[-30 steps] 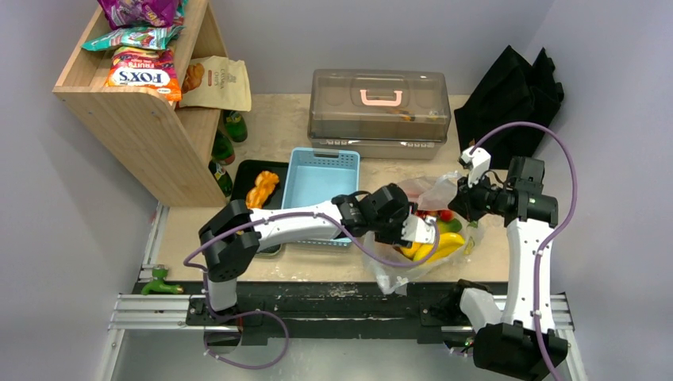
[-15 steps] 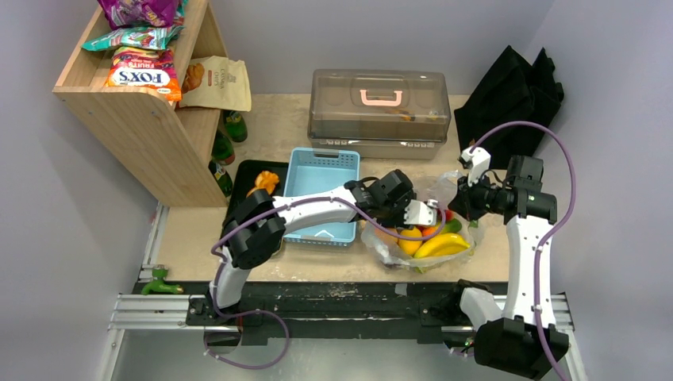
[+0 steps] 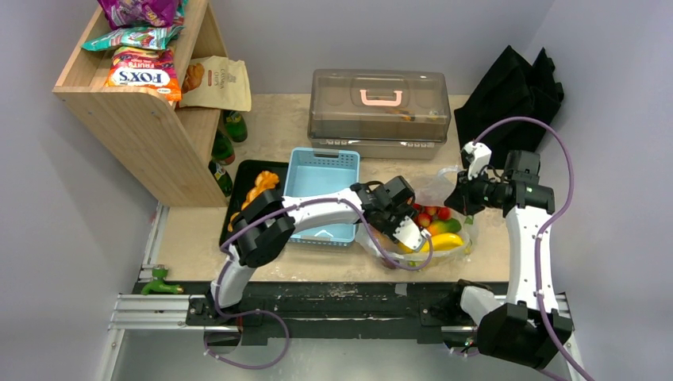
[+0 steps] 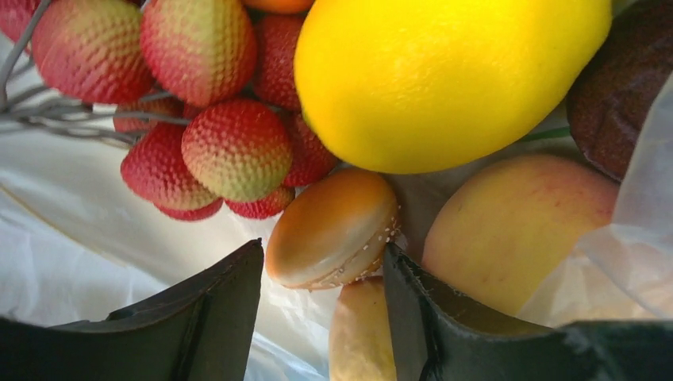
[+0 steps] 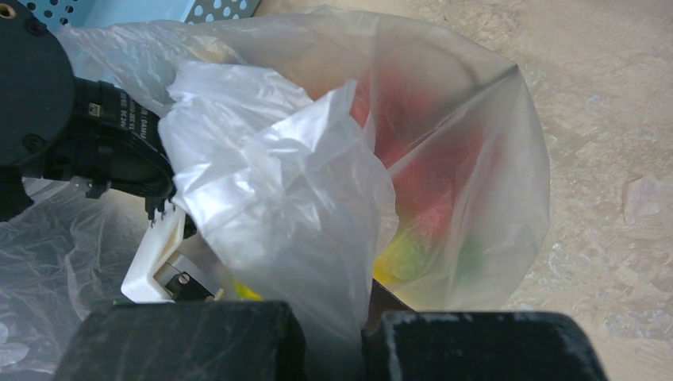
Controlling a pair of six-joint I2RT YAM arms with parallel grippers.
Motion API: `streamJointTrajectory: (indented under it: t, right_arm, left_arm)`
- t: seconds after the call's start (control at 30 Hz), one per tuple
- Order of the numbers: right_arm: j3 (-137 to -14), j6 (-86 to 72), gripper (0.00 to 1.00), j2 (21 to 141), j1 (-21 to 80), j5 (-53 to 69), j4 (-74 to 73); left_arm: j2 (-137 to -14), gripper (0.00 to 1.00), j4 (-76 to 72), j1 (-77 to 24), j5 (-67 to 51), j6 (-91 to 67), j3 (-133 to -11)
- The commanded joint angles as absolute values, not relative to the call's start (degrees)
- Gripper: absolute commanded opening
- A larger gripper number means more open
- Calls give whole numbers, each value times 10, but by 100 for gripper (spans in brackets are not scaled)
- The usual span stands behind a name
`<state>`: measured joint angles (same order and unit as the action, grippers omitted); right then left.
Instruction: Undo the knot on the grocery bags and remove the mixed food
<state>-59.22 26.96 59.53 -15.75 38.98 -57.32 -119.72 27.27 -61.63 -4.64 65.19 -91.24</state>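
Note:
The clear grocery bag (image 3: 441,189) lies open at the table's front right, holding a banana (image 3: 446,240) and red fruits (image 3: 429,216). My left gripper (image 3: 411,236) reaches inside it. In the left wrist view its jaws (image 4: 323,246) stand open around a small golden bun (image 4: 329,226); the right finger touches the bun, the left one stands just off it. A lemon (image 4: 444,75), red fruits (image 4: 230,147) and a peach (image 4: 516,226) lie behind. My right gripper (image 5: 333,337) is shut on the bag's bunched plastic (image 5: 278,182), holding it up. The knot is out of view.
A blue basket (image 3: 324,171) sits left of the bag, beside a black tray (image 3: 240,178) carrying braided bread (image 3: 262,189). Behind stand a clear lidded box (image 3: 379,111), a wooden shelf (image 3: 151,119) with snack packs, green bottles (image 3: 222,147) and a black fabric bag (image 3: 512,87).
My left gripper has pushed deeper into the bag. The right gripper has held the bag's edge nearly still.

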Motion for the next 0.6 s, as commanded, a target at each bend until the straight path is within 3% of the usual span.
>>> streamJointTrajectory:
  t: [0.0, 0.2, 0.37, 0.57]
  right_arm:
    - [-619, 251, 0, 599, -153, 403, -552]
    - [-625, 249, 0, 602, -152, 398, -553]
    - [-630, 253, 0, 601, -150, 389, -559]
    - [-618, 252, 0, 592, -151, 388, -549]
  left_arm:
    - [-1241, 55, 349, -610, -62, 756, -949]
    - [-1283, 53, 380, -605, -70, 815, -977]
    - [-1288, 28, 379, -604, -86, 811, -990]
    - [-1197, 5, 313, -597, -143, 706, -981]
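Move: The small sesame bun in the open bag lies about 3 cm below the left hand and 2 cm to its right, level with it fore and aft. From that hand the lychees are some 5 cm right and 1 cm back, the big yellow fruit 6 cm back and 2 cm right, and the peach 5 cm left and 3 cm back. From the right hand the bun is roughly 14 cm left, 2 cm ahead and 15 cm down. The left fingers pinch the sesame bun between their pads: half open over it at first, the hand sinks about 3 cm into the bag beside the lychees, edging 1 cm right and turning some 10 degrees clockwise, and closes most of the way near the bottom of that dip. The right hand keeps its shut grip on the bag's rim, almost still. ##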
